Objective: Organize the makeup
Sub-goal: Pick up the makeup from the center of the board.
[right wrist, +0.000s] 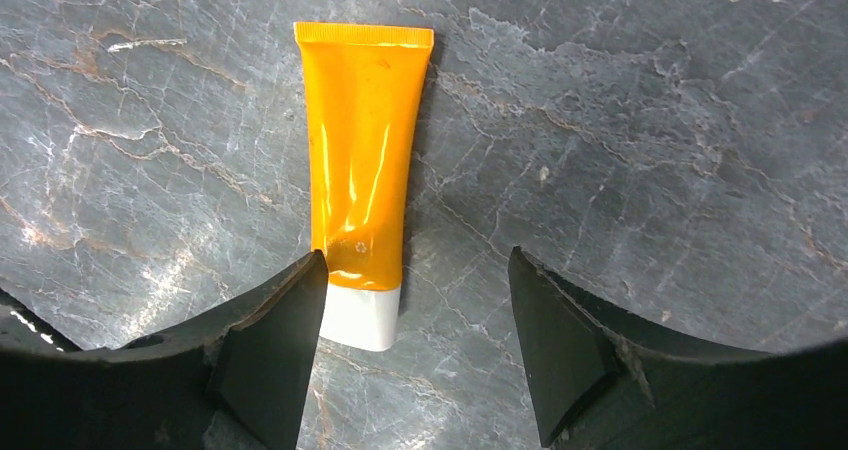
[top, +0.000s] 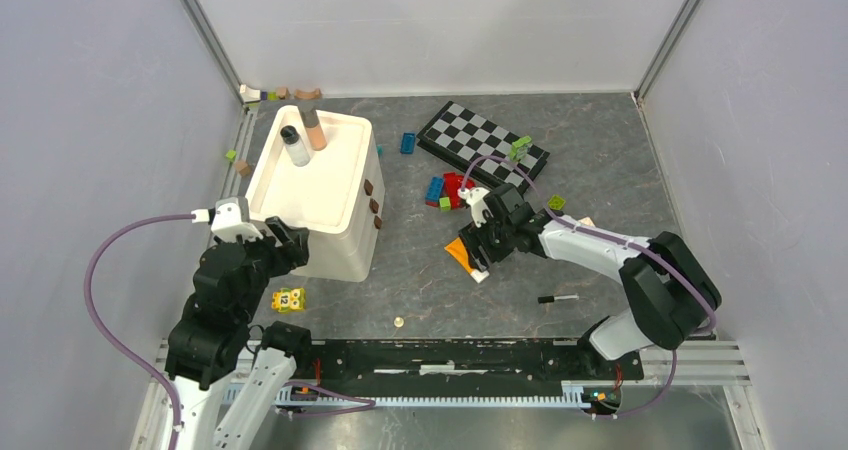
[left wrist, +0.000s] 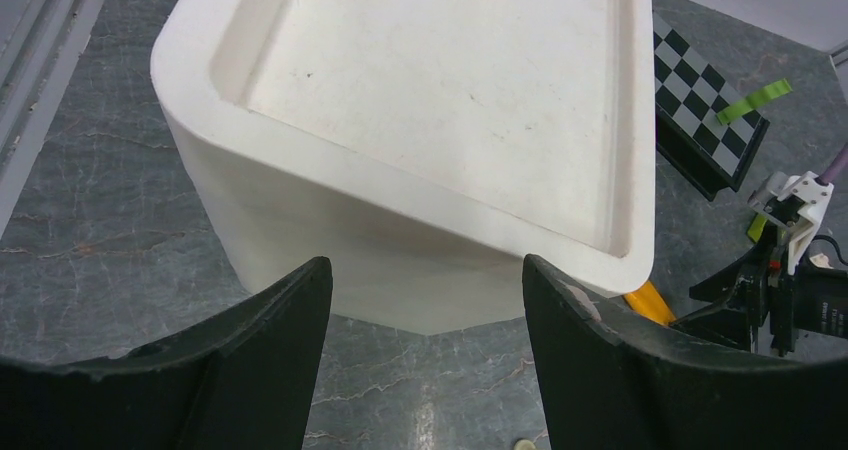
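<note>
An orange tube (right wrist: 362,150) with a white cap (right wrist: 360,315) lies flat on the grey marbled table. My right gripper (right wrist: 415,320) hangs open just above it, the cap beside the left finger, nothing gripped. From above, that gripper (top: 478,250) covers part of the tube (top: 458,253). A thin black marker (top: 557,298) lies to its right. A peach-filled tube (top: 315,128) and a clear black-capped bottle (top: 295,145) rest on the white box (top: 330,200). My left gripper (left wrist: 427,300) is open and empty at the box's near corner (left wrist: 400,230).
A checkerboard (top: 483,145) lies at the back, with coloured toy bricks (top: 448,188) in front of it. A yellow brick (top: 288,299) sits by the left arm. A small round disc (top: 398,322) lies near the front rail. More small pieces sit along the back-left wall (top: 280,94).
</note>
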Motion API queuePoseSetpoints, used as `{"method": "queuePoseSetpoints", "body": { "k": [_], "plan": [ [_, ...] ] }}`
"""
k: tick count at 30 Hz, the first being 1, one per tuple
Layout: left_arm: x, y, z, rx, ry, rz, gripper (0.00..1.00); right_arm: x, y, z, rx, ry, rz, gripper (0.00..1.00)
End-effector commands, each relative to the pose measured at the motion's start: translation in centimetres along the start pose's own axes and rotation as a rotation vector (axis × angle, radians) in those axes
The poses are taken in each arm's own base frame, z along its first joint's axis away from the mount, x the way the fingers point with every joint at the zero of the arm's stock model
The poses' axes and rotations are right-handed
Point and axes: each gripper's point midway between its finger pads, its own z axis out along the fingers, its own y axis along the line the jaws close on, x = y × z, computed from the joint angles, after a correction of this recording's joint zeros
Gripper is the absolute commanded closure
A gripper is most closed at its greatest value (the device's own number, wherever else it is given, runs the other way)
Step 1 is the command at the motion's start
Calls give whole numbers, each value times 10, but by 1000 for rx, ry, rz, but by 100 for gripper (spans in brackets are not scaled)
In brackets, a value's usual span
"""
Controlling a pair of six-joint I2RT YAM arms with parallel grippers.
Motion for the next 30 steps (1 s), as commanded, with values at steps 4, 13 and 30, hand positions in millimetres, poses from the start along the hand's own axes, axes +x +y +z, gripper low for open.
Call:
{"method": "queuePoseSetpoints", "body": {
  "k": [4,13,30],
  "plan": [
    [-9,-7,-1,28,-43,-48,24,2,11,13,-88,-2,-7,32],
    [-10,-6,-1,28,-49,-50,24,20,19,22,-141,47,9,44],
    [-15,-9,-6,40,-54,-37,24,4,33,11,-209,-54,-10,87]
  ]
}}
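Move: The right hand is open just above the table, with the middle of the orange makeup tube about 4 cm to its left, level fore and aft and 2 cm below. From this hand, the green block is about 11 cm ahead and 7 cm left; the black pen is 7 cm back and 14 cm right. From the left hand, the tube is roughly 30 cm right, 5 cm ahead and 24 cm down. The right hand slides about 3 cm left, slightly back and down, and closes, pinching the tube beside its cap. ##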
